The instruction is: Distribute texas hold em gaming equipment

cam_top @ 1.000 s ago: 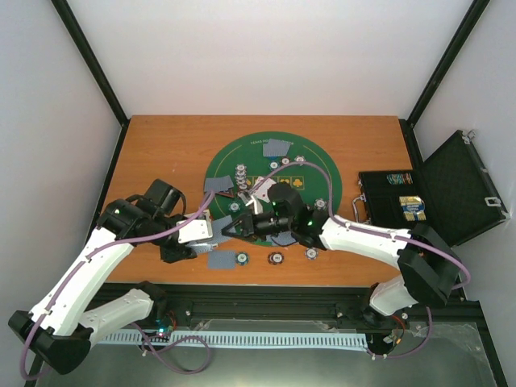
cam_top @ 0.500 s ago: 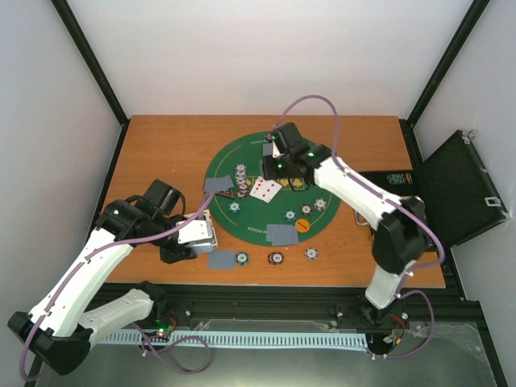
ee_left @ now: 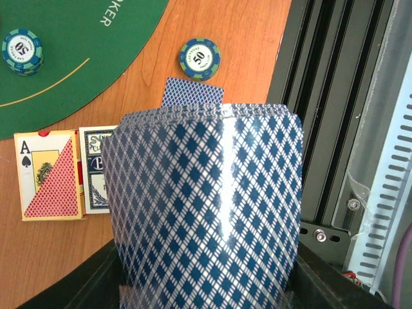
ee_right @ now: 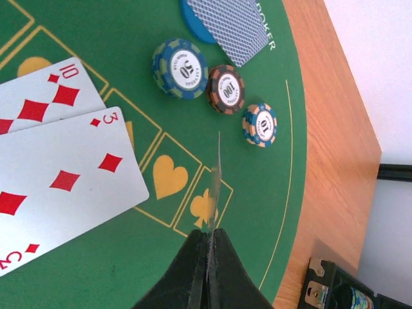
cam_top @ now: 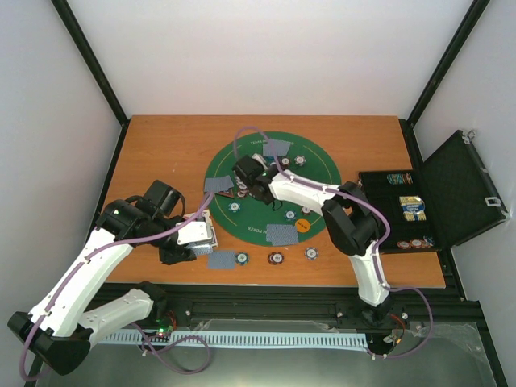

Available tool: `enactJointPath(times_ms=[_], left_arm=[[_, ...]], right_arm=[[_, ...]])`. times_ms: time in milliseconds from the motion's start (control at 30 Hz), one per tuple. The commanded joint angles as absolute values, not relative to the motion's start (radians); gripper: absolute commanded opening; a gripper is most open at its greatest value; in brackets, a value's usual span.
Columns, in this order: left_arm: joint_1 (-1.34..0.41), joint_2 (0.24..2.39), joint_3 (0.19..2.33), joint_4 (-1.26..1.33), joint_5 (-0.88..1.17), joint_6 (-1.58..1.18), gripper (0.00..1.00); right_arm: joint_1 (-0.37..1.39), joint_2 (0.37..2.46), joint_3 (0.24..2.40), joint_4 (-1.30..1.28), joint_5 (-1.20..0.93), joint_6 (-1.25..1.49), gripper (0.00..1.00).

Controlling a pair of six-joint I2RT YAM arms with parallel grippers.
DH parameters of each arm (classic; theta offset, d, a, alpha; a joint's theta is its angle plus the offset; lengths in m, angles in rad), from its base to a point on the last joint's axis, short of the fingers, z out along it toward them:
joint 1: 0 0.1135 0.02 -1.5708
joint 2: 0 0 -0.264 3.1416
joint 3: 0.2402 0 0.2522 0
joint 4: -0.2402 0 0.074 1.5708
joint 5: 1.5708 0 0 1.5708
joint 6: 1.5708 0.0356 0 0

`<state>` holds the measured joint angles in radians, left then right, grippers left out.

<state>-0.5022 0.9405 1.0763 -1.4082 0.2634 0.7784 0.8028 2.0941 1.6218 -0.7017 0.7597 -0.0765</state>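
In the left wrist view my left gripper (ee_left: 206,290) is shut on a thick deck of blue-diamond-backed cards (ee_left: 206,206), held upright off the mat's left front edge (cam_top: 197,232). My right gripper (ee_right: 208,235) is shut on a single card (ee_right: 214,187), seen edge-on above the green mat's club symbol; from above its head (cam_top: 250,176) is over the mat's left centre. Face-up ten (ee_right: 45,96) and three of diamonds (ee_right: 71,180) lie left of it. Three striped chips (ee_right: 225,88) sit beyond, by face-down cards (ee_right: 232,26) on a blue disc (ee_right: 191,22).
An open black case (cam_top: 451,189) stands at the right. A face-down card (cam_top: 224,259) and chips (cam_top: 276,258) lie near the front edge. Two card boxes (ee_left: 50,174) lie beside the deck. More cards (cam_top: 281,234) and chips (cam_top: 235,206) dot the round mat (cam_top: 330,173).
The right arm went from beside the deck to the mat's far side, then back to the mat's left centre. The left arm and its deck stayed put.
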Motion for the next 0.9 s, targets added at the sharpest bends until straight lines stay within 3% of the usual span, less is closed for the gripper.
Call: enactJointPath(times_ms=[0,67,167,367,567,700,867], left_arm=[[-0.503,0.928,1.117,-1.426,0.275,0.765,0.52],[-0.503,0.926,1.117,-1.428,0.272,0.767,0.52],[-0.503,0.926,1.122,-1.433,0.273,0.762,0.52],[-0.503,0.921,1.132,-1.440,0.271,0.762,0.52],[-0.503,0.926,1.141,-1.440,0.275,0.758,0.52],[-0.503,0.921,1.137,-1.435,0.275,0.757,0.52],[-0.503,0.921,1.132,-1.422,0.274,0.756,0.52]], right_arm=[[0.828,2.143,1.571,-0.635,0.811,-0.124,0.03],[0.838,2.157,1.553,-0.640,0.789,-0.103,0.04],[0.845,2.163,1.548,-0.665,0.754,-0.072,0.13],[0.848,2.043,1.513,-0.683,0.580,0.017,0.46],[0.843,1.827,1.434,-0.640,0.265,0.164,0.70],[0.804,1.649,1.300,-0.554,-0.037,0.356,0.76],[0.803,1.457,1.016,-0.210,-0.459,0.708,0.86]])
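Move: The right hand holds a card edge-on over its place at the end of the face-up row, about 6 cm below it. The two face-up diamond cards lie some 6 cm to its left, about level with it. The far orange chip stands about 7 cm farther out, straight ahead, and the near blue chip roughly 10 cm back and 2 cm right. From the left hand, the card's place is some 27 cm ahead, 25 cm right and 15 cm below. Lets go of the held card beside the diamond cards: the right hand sinks about 6 cm while drawing back some 3 cm, and its fingers start to open on the way down. Still opening to nearly full width, it then lifts about 13 cm and swings back and somewhat left towards the deck in the left hand, rolling its left side up by some 55 degrees. ##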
